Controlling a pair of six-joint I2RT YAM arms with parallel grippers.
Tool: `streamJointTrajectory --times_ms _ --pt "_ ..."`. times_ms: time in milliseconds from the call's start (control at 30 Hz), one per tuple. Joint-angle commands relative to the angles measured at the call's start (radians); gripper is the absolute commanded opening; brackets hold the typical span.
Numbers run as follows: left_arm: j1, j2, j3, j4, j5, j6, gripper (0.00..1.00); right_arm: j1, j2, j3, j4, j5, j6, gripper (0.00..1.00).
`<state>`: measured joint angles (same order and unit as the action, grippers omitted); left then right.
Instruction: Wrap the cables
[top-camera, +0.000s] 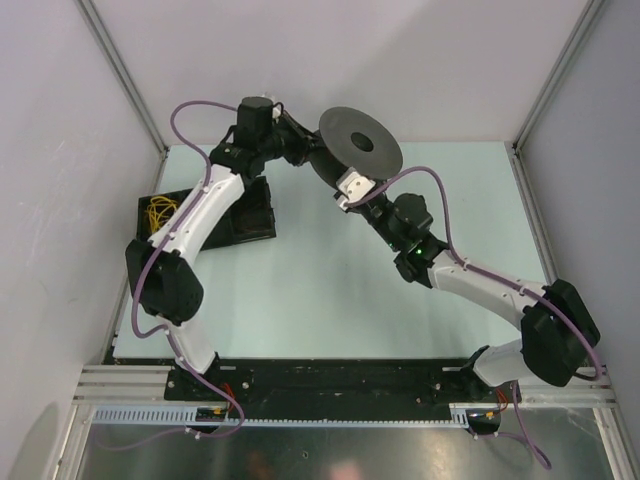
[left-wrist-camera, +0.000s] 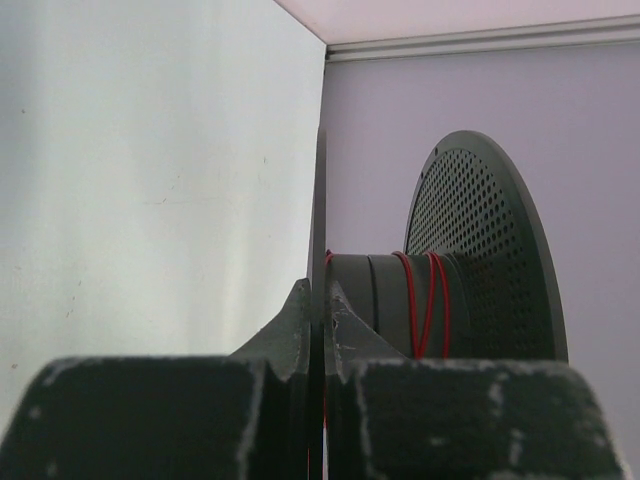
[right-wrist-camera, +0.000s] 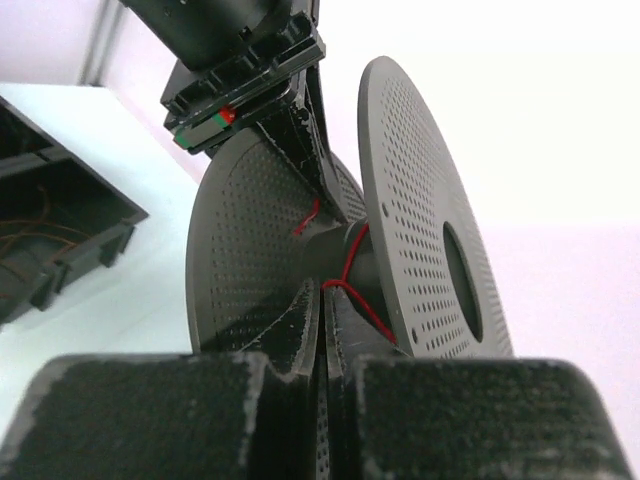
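A dark grey spool (top-camera: 362, 140) is held up off the table near the back wall. The cables (left-wrist-camera: 427, 300) are thin red wire, wound a few turns round the spool's hub (left-wrist-camera: 385, 300) between two perforated flanges. My left gripper (left-wrist-camera: 318, 292) is shut on the thin edge of one flange (left-wrist-camera: 320, 200). My right gripper (right-wrist-camera: 325, 292) is shut on the red wire, between the two flanges, and the left gripper (right-wrist-camera: 250, 70) shows above it. A loop of the red wire (right-wrist-camera: 352, 262) runs from the hub over my right fingertip (right-wrist-camera: 345, 300).
A black open box (top-camera: 205, 215) holding thin yellow wires (top-camera: 162, 212) sits on the table at the left, beneath the left arm; its corner (right-wrist-camera: 60, 240) shows in the right wrist view. White walls close in the back and both sides.
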<state>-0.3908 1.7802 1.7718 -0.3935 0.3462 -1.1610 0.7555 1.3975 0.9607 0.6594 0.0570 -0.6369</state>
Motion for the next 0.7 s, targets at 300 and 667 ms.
streamJointTrajectory --times_ms 300,667 --pt "-0.067 -0.017 -0.233 0.466 0.061 -0.048 0.00 -0.034 0.051 -0.068 0.223 -0.097 -0.266 0.00" --pt "-0.088 0.022 -0.381 0.745 0.166 -0.047 0.00 -0.054 0.062 -0.175 0.247 -0.182 -0.376 0.00"
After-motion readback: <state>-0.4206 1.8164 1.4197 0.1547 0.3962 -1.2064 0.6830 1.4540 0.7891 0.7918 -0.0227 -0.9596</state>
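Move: The left hand already pinches one flange of the grey spool, whose middle lies about 9 cm to its right, roughly level in reach and height. The black bin stands some 30 cm to the left hand's left, about level in reach and roughly 29 cm lower. From the right hand, shut on the red cable, the spool's middle is about 5 cm ahead, 4 cm left and 2 cm higher. Both hands sink together about 6 cm, drifting right, the right rolling some 20 degrees while keeping its cable beside the drum. ##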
